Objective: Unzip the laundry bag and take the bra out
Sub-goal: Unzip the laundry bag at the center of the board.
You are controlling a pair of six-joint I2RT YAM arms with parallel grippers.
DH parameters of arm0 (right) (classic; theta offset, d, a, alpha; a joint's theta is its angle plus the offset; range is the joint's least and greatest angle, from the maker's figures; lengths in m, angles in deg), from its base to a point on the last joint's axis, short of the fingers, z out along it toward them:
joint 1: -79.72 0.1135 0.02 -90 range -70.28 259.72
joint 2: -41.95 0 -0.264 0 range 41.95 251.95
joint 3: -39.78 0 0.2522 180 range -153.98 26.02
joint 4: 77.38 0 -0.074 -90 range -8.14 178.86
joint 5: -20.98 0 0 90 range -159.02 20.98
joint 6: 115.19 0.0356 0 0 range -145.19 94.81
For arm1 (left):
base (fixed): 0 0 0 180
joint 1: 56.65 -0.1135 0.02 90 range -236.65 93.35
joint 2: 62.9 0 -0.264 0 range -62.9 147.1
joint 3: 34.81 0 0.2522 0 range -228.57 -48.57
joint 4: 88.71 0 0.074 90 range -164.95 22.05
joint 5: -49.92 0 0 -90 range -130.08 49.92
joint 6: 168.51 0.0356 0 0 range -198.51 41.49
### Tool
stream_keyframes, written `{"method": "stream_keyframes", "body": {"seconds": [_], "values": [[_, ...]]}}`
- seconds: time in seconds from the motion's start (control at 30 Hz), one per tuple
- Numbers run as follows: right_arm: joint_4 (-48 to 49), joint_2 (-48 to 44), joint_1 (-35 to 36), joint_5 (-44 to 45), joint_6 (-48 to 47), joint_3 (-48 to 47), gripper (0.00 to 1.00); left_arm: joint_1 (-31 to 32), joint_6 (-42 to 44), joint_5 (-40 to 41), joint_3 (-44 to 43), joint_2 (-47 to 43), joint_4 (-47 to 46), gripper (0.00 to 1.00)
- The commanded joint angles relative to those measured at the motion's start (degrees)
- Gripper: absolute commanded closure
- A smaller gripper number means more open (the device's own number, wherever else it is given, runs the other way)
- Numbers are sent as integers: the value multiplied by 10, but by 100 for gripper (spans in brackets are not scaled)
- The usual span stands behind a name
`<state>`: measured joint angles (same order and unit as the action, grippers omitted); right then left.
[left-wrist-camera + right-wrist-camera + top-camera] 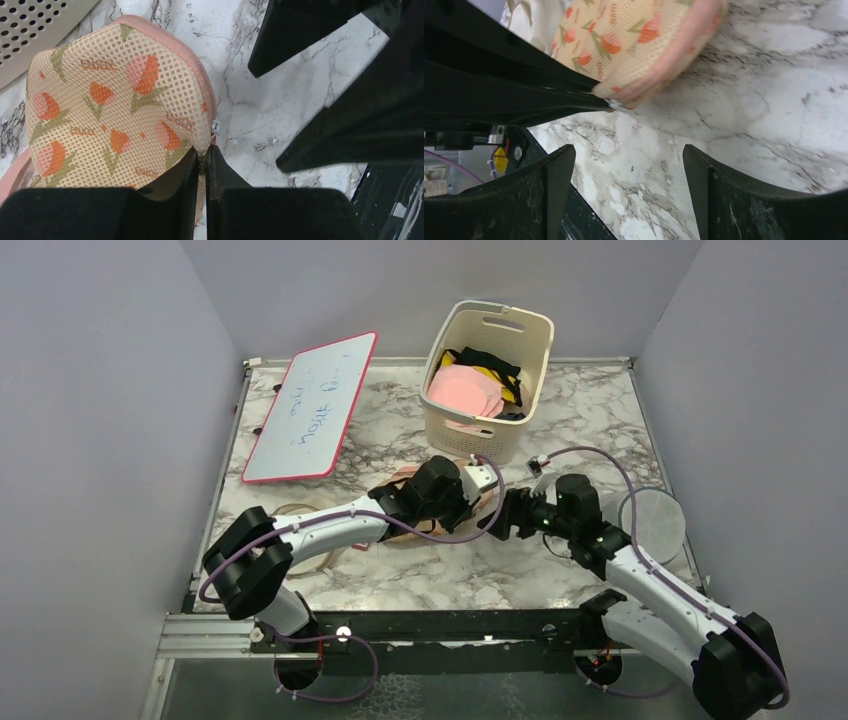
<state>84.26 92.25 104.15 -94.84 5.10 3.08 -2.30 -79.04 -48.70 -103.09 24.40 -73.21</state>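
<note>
The laundry bag [115, 105], beige mesh with orange tulip prints and pink zip edging, lies flat on the marble table [280, 110]. My left gripper [204, 161] is shut on a pinch of the bag's fabric at its edge, just below the small silver zip pull [216, 125]. In the top view the bag [404, 477] is mostly covered by the left arm. My right gripper [628, 151] hovers open over bare marble, a short way from the bag's pink edge [659, 65] and the zip pull [616, 105]. Nothing is between its fingers [345, 130]. The bra is hidden.
A cream slotted basket [520, 340] with pink and black garments stands at the back. A pink-framed whiteboard [312, 405] lies at the back left. A round white mesh disc [655, 520] sits right of the right arm, another round one [300, 540] under the left arm.
</note>
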Motion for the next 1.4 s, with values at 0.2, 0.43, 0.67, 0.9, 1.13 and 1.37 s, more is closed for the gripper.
{"method": "stream_keyframes", "body": {"seconds": [0.2,0.43,0.67,0.9,1.13,1.37], "values": [[146,33,160,237,-75,6,42,-7,-11,-10,-5,-27,-25,100],[256,31,171,264,-136,55,56,-9,-8,-7,-3,-33,-28,100],[338,58,173,184,-179,73,59,-15,-15,-25,-4,-31,-34,100],[331,80,177,261,-171,64,59,-16,-13,-36,-4,-28,-33,100],[309,68,178,344,-172,54,64,-16,-12,-47,-8,-22,-30,100],[332,52,178,326,-190,71,66,-16,-11,-60,-11,-16,-28,100]]}}
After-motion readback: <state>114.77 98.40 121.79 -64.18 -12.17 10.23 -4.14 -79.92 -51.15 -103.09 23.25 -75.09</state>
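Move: The zipper pull lies roughly 4 cm ahead and 3 cm to the left of the right hand, about 1 cm lower. The laundry bag's body is around 6 cm ahead, 11 cm left and 3 cm below that hand; the basket stands some 23 cm ahead and 2 cm left, about 2 cm higher. From the left hand, already pinching the bag, the pull is only about 2 cm to the right and 1 cm back, level with it. Bring the right gripper left about 4 cm, then swing it forward some 4 to 5 cm while letting it ease partly back right, tipping its fingers up about 30 degrees so they close in on the zipper pull. Narrow them from wide to about a third open around it, without shutting. Keep the left fingers shut on the bag beside the pull and lift about 1.5 cm. ##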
